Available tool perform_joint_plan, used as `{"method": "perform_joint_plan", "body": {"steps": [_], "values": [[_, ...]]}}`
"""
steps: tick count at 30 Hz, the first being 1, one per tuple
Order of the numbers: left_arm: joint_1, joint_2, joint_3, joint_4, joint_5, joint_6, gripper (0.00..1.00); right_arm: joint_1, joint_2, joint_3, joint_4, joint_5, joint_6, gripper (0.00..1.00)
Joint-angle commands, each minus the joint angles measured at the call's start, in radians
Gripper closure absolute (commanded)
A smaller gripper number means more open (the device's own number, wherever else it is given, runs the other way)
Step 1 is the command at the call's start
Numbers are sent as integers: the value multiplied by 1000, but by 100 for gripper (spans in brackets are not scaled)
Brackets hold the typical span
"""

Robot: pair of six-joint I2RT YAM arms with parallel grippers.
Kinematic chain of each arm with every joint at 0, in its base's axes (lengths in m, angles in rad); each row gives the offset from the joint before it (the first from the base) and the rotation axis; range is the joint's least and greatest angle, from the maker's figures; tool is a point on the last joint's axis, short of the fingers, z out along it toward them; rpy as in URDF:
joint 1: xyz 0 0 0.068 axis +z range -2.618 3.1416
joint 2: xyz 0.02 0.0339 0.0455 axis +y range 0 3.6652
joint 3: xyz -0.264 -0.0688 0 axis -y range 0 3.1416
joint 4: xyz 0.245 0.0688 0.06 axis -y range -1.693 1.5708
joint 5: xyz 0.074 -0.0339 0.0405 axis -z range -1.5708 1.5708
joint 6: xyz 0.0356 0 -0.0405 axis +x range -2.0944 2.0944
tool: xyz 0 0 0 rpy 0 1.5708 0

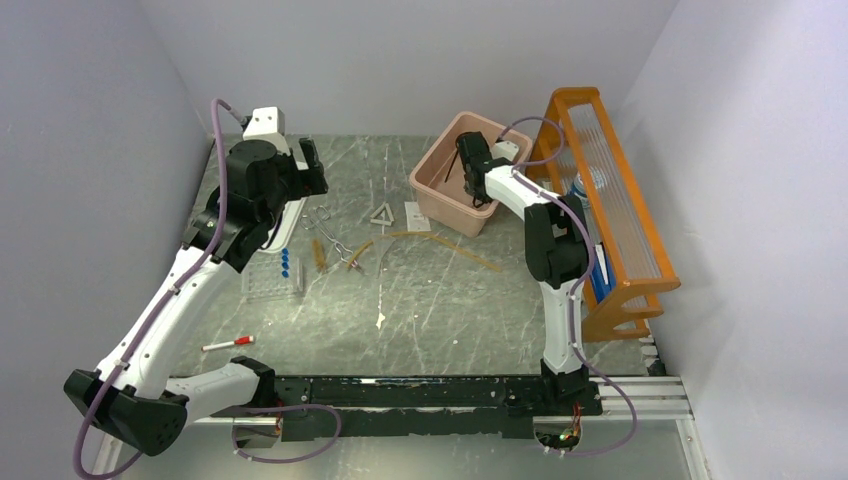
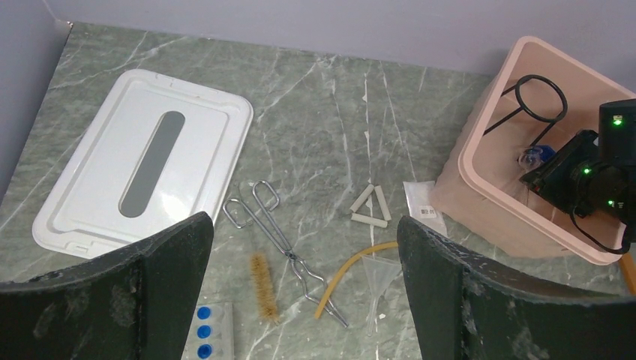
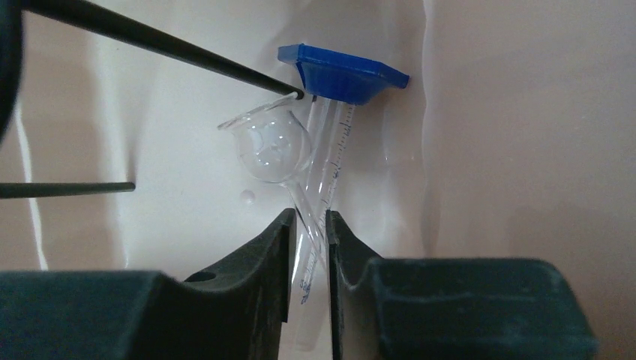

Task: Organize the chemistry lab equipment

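Note:
My right gripper (image 3: 308, 217) reaches into the pink bin (image 2: 480, 195). Its jaws stand a narrow gap apart, with the stems of a blue-based graduated glass tube (image 3: 341, 75) and a glass bulb (image 3: 274, 146) between them. The black wire ring (image 2: 540, 97) stands in the same bin. My left gripper (image 2: 302, 225) hangs wide open above the table with nothing in it. Below it lie the metal tongs (image 2: 285, 251), brown brush (image 2: 262, 285), white triangle (image 2: 370, 208), amber tubing (image 2: 352, 270) and a clear funnel (image 2: 380, 271). Blue-capped tubes (image 1: 275, 272) sit in a rack.
A white lid (image 2: 142, 161) lies flat at the back left. A small packet (image 2: 424, 206) rests by the bin. The orange wooden shelf (image 1: 620, 215) stands along the right wall. A red-capped marker (image 1: 228, 343) lies near the left arm's base.

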Motion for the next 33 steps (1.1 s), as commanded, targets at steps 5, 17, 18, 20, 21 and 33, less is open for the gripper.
{"method": "perform_joint_plan", "body": {"steps": [5,17,18,20,21,33], "values": [[-1,-6,-7,2,-18,-30,5,-9,-8,16,-28,38,45,73],[-1,0,-7,-9,26,-62,6,-1,-227,-8,-12,48,-20,57],[-1,0,-5,-10,24,-64,6,0,-257,-16,-5,47,-31,56],[-2,-1,2,-16,8,-68,6,12,-330,-43,24,40,-70,54],[-1,-4,5,-21,-12,-72,6,23,-368,-66,56,17,-104,52],[-1,-80,70,-37,-129,-91,6,292,-427,-84,194,-310,-375,44]]}}
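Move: The right hand is low inside the pink box, its narrow finger gap straddling the stem of the glass bulb funnel, whose middle is about 2 cm ahead and 2 cm below. The measuring cylinder's blue foot is some 7 cm ahead and 5 cm right, 2 cm down; the black tripod is roughly 7 cm ahead and 4 cm left. From the left hand, the funnel lies about 19 cm ahead, 34 cm right and 32 cm below. The right hand stays low in the pink box while its slightly parted fingers keep opening to a bit over half, then rises some 22 cm straight up off the glass funnel and out of the box, its fingers tipping up about 25 degrees. Near the top it swings about 10 cm left and 5 cm back, away from the funnel and cylinder, turning counter-clockwise by roughly 25 degrees until it hangs empty above the box's left rim. ##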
